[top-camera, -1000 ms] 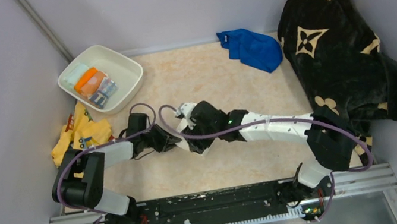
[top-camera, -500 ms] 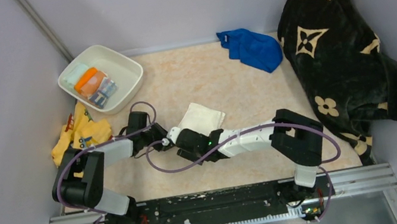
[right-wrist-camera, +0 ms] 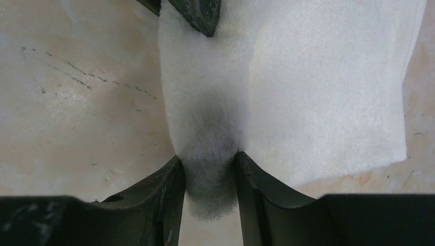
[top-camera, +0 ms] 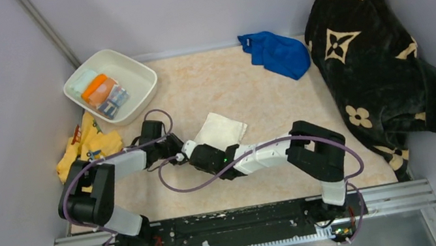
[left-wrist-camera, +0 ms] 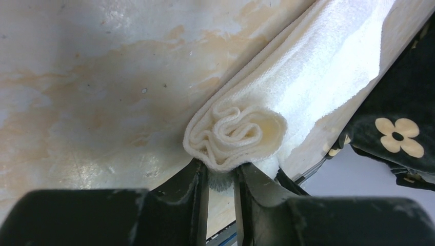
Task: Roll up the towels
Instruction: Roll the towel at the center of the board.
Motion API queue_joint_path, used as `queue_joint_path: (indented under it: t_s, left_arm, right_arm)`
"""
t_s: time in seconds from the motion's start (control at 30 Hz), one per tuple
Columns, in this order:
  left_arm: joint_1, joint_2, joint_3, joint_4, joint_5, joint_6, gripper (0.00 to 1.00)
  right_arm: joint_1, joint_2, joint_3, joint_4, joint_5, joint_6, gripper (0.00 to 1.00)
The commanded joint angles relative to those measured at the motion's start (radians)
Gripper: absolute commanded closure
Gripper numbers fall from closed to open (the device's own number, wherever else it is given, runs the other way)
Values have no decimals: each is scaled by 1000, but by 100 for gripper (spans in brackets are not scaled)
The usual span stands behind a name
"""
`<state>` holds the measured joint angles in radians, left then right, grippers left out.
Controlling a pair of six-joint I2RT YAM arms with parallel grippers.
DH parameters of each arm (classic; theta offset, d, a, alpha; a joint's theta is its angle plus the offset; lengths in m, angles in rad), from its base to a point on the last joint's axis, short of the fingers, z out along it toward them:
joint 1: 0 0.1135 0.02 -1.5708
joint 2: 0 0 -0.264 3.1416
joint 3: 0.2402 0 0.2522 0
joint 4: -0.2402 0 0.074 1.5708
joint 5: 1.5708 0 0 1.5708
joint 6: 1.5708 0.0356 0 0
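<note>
A cream-white towel (top-camera: pixel 221 129) lies mid-table, its near-left edge rolled up. In the left wrist view the roll's spiral end (left-wrist-camera: pixel 237 132) faces the camera, and my left gripper (left-wrist-camera: pixel 221 177) is shut on its lower edge. My right gripper (right-wrist-camera: pixel 208 171) is closed round the same roll (right-wrist-camera: pixel 205 118) from the other end, and a left fingertip (right-wrist-camera: pixel 197 13) shows at the top. Both grippers (top-camera: pixel 185 151) meet at the towel's left corner. A royal blue towel (top-camera: pixel 277 54) lies crumpled at the back. Small coloured packets sit in the bin.
The white bin (top-camera: pixel 138 73) stands at the back left. A yellow printed cloth (top-camera: pixel 88 147) lies beside the left arm. A large black blanket with cream flowers (top-camera: pixel 369 53) is heaped along the right side.
My right arm has drawn back off the cream towel and come down at its near-left corner, and its jaws have narrowed onto the roll. The left gripper has stayed put.
</note>
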<state>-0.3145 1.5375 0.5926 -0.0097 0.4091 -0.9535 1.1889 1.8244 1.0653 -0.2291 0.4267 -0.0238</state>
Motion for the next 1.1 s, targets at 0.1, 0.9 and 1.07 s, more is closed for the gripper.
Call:
queue_joint_path:
  t_s: [0.1, 0.9, 1.07]
  left_arm:
    - [7, 5, 12, -110, -117, 65, 69]
    - [25, -479, -75, -381, -150, 47, 24]
    - [23, -464, -124, -279, -83, 14, 23]
  right_arm:
    - [-1, 99, -18, -108, -117, 31, 91]
    - [-441, 227, -78, 374, -1459, 664, 100]
    - [-464, 276, -104, 435, -1479, 734, 100]
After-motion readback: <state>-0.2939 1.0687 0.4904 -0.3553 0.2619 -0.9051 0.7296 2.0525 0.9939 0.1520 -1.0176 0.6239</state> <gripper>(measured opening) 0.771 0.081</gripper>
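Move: The towel's rolled edge lies between the right hand's open fingers, its middle some 2 cm ahead and 3 cm left of that hand, level with it; the flat part of the towel is centred about 9 cm ahead, 5 cm right. The left hand still pinches the roll's left end, so the roll's middle is about 2 cm back and 4 cm right of it, and the white bin roughly 24 cm ahead, 20 cm left. Right pinches the roll, pulls about 5 cm back-left, tipping baseward; left lets go, arcs up-left, then back. ##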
